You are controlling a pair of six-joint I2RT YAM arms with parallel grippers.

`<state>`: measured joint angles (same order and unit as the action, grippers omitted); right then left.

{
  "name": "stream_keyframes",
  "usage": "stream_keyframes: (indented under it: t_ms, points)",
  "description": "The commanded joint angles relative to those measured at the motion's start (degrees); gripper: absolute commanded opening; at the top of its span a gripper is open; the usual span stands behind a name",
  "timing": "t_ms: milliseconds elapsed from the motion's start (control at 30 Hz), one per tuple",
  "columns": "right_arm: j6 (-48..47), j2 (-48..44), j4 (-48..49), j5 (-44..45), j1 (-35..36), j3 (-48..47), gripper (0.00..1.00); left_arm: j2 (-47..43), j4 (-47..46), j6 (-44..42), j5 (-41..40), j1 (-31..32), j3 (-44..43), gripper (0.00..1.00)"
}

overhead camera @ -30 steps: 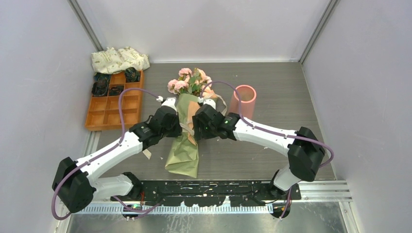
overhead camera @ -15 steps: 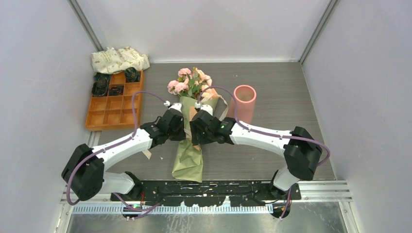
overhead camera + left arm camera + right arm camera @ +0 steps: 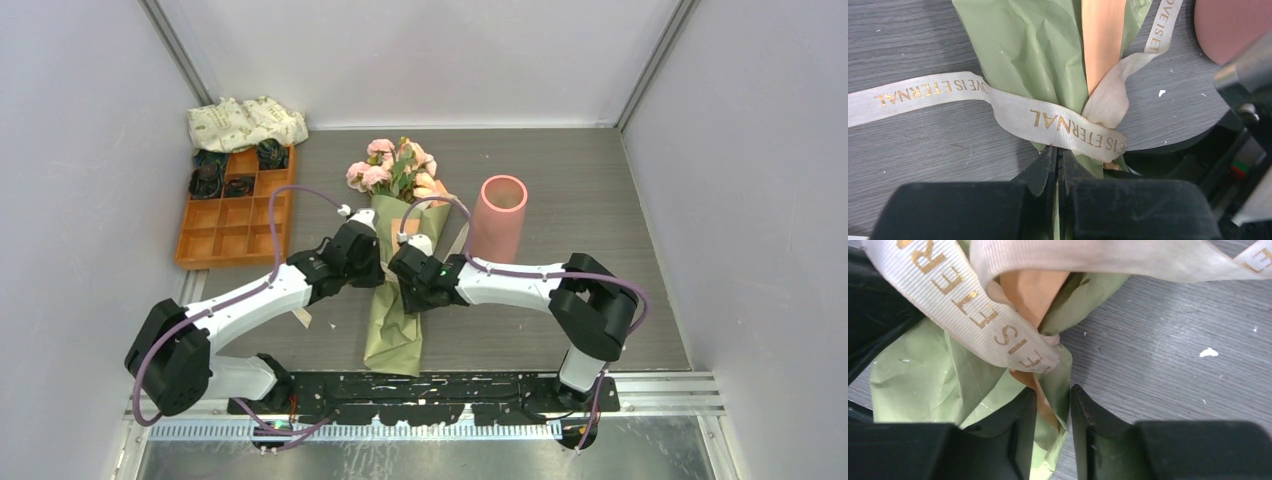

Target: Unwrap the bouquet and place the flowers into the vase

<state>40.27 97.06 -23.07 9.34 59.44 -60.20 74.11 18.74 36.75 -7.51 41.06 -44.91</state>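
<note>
The bouquet (image 3: 393,318) lies lengthwise at mid table, its olive-green and orange paper cone pointing toward me. The flowers (image 3: 392,168), pink and peach roses, stick out at its far end. A cream ribbon (image 3: 1058,122) with gold letters is tied round the cone's waist. My left gripper (image 3: 1058,150) is shut on the ribbon's lower edge. From the right, my right gripper (image 3: 1054,390) stands partly open around a fold of green and orange paper under the ribbon (image 3: 993,325). The salmon-pink vase (image 3: 498,215) stands upright to the right of the bouquet.
An orange compartment tray (image 3: 215,238) sits at the back left with dark items (image 3: 208,180) in its far compartments. A white leaf-print cloth bundle (image 3: 245,122) lies behind it. Grey walls close in both sides and the back. Small white crumbs dot the table.
The right gripper has shifted nearer along the cone, and the bouquet has swung slightly to the right. The right gripper's jaws have narrowed round the paper fold. The left stays shut.
</note>
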Motion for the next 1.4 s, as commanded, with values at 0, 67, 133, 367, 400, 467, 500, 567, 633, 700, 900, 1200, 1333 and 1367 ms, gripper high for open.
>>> stream_keyframes:
  t_ms: [0,67,133,367,400,467,500,567,633,700,900,1200,1333,1367]
  points:
    - [-1.32,0.41,1.1,4.15,-0.09,-2.44,0.23,-4.43,0.3,-0.78,-1.89,0.16,-1.34,0.0]
    - [-1.37,0.14,-0.07,5.83,-0.04,-2.92,0.05,-5.21,0.69,-0.67,-2.83,0.15,-0.42,0.0]
    - [-1.33,-0.55,-1.11,7.51,-0.05,-3.16,0.01,-5.88,1.34,-0.67,-4.28,0.13,0.34,0.0]
    - [-0.78,-2.97,-5.89,12.62,-0.77,-2.2,0.01,-7.31,5.74,-2.13,-10.51,0.03,-0.25,0.0]
    - [-0.48,-3.24,-6.26,12.78,-1.05,-1.98,0.01,-7.43,6.37,-2.33,-11.07,-0.04,-0.5,0.0]
    - [-0.2,-3.57,-6.58,12.75,-1.31,-1.61,0.01,-7.42,7.72,-2.7,-12.15,-0.43,-1.18,0.0]
    - [-0.13,-3.63,-6.86,13.05,-1.31,-1.49,0.01,-7.48,8.47,-2.93,-12.72,-0.6,-1.71,0.0]
    - [0.09,-3.56,-7.57,13.6,-1.37,-1.62,0.01,-7.71,10.01,-3.32,-14.07,-1.29,-2.38,0.0]
    - [0.28,-3.36,-8.21,14.21,-1.48,-1.67,0.01,-8.25,11.17,-3.88,-14.71,-2.28,-2.7,0.0]
    - [0.69,-3.1,-9.0,14.65,-1.67,-1.68,0.01,-8.87,11.9,-4.62,-15.03,-3.59,-2.73,0.01]
    - [1.97,-3.19,-9.98,15.34,-2.09,-0.59,0.01,-10.11,13.36,-5.28,-14.63,-9.5,-1.74,0.01]
    - [2.91,-3.18,-10.98,15.64,-2.31,0.55,0.01,-10.12,18.98,0.39,-19.84,-12.4,-3.12,0.02]
    - [3.22,-2.19,-10.67,14.82,-2.34,0.87,0.01,-12.9,24.39,1.31,-20.66,-13.44,-9.01,0.02]
    - [3.32,-1.95,-10.45,14.46,-2.33,0.81,0.01,-13.78,25.54,1.07,-20.98,-13.46,-11.36,0.02]
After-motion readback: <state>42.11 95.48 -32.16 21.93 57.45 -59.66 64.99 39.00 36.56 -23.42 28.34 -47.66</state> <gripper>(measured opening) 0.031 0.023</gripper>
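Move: The left hand already holds the ribbon; its tie on the bouquet sits about 3 cm right, 1 cm ahead and 1 cm lower. The blossoms are some 26 cm ahead and 2 cm right, the wooden tray 16 cm ahead and 32 cm left. The right hand's half-open fingers straddle the wrapping paper, 1 cm below; the tie is 4 cm ahead and 1 cm left, the vase about 13 cm ahead and 17 cm right. Left hand pulls the held ribbon about 13 cm left while right pinches the paper and draws 6 cm right. ##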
